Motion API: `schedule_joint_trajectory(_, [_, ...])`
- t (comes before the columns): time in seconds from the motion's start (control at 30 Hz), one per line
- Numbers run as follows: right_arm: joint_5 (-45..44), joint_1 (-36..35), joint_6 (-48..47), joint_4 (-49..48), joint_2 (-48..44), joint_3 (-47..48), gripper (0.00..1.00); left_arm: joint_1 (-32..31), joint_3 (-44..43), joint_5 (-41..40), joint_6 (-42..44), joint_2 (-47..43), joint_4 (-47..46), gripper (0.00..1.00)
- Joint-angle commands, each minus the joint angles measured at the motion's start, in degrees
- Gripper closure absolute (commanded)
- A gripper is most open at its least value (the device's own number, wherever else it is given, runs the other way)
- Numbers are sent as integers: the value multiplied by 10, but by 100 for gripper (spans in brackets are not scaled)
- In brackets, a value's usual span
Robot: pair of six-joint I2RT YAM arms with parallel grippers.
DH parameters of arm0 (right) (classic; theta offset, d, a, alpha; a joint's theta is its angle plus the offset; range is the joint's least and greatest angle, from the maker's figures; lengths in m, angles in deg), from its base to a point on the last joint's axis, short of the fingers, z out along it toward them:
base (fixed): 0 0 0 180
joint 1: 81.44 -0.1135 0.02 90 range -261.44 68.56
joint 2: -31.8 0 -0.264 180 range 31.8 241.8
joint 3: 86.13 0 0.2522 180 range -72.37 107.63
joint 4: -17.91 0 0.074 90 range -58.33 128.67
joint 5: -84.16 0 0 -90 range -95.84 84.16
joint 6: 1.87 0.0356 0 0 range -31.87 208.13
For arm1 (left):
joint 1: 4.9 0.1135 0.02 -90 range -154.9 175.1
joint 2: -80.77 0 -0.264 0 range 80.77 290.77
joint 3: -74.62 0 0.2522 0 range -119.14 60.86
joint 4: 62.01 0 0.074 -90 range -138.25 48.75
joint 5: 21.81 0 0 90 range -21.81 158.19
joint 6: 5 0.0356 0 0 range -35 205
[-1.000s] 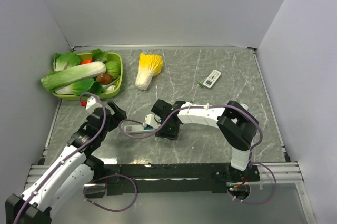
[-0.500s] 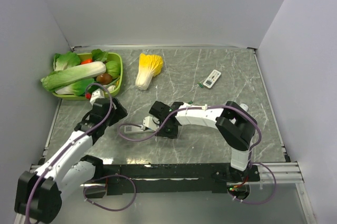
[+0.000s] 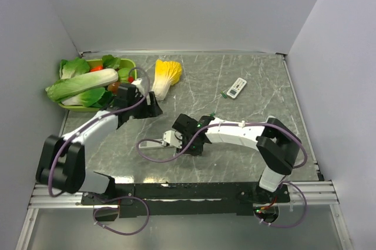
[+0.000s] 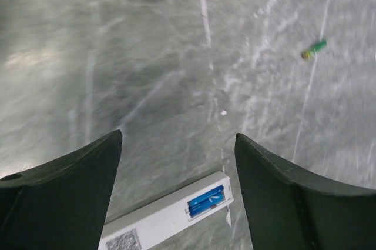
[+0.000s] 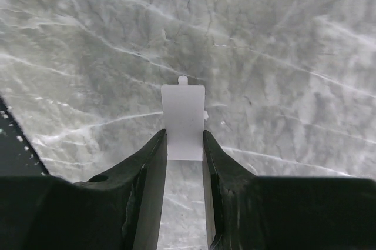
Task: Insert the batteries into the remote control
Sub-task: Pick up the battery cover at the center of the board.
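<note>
A white remote control [image 4: 154, 226] lies face down on the marble table, its compartment uncovered with blue batteries [image 4: 205, 200] inside. In the top view this remote [image 3: 154, 143] sits left of my right gripper [image 3: 187, 139]. The right gripper [image 5: 184, 135] is shut on a flat white battery cover [image 5: 183, 115], held just above the table. My left gripper [image 4: 176, 135] is open and empty, hovering beyond the remote. From above, the left gripper [image 3: 153, 109] is near the basket. A loose green battery [image 4: 314, 49] lies farther off.
A green basket [image 3: 134, 88] full of vegetables stands at the back left. A yellow-white cabbage [image 3: 164, 76] lies beside it. A second white remote [image 3: 236, 87] with a small green piece next to it is at the back right. Grey walls enclose the table.
My left arm has swung from the near left up towards the basket and cabbage, its jaws narrowing slightly. The right gripper has closed on the white cover and shifted a little right.
</note>
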Motion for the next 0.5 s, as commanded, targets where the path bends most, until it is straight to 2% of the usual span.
schedule_joint_trajectory(0.0, [-12,-4,1,2,-73,-5,80,-40,-61,111,75,69,8,19])
schedule_joint_trajectory(0.23, [-8,-1,5,11,-101,-1,80,-97,-108,161,76,176,16,21])
schedule_joint_trajectory(0.47, [-6,0,6,16,-116,7,80,-139,-111,192,80,209,44,24])
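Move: From the left hand, the remote control's middle lies about 10 cm back, level sideways and 9 cm below; the battery cover in the right fingers is roughly 13 cm back, 15 cm right and 8 cm below. The yellow cabbage is some 20 cm ahead, 5 cm right and 7 cm below. From the right hand, the remote's middle is about 15 cm left, 3 cm ahead and 1 cm below; the green battery is 18 cm ahead and 10 cm right. Keep the battery cover pinched in the right fingers and raise it straight up from the table about 4 cm, easing to a stop. Meanwhile sweep the open left gripper some 10 cm to the right, sinking and then drawing back towards the remote's open battery end, turning clockwise and tipping its fingers farther down; touch nothing with it. ##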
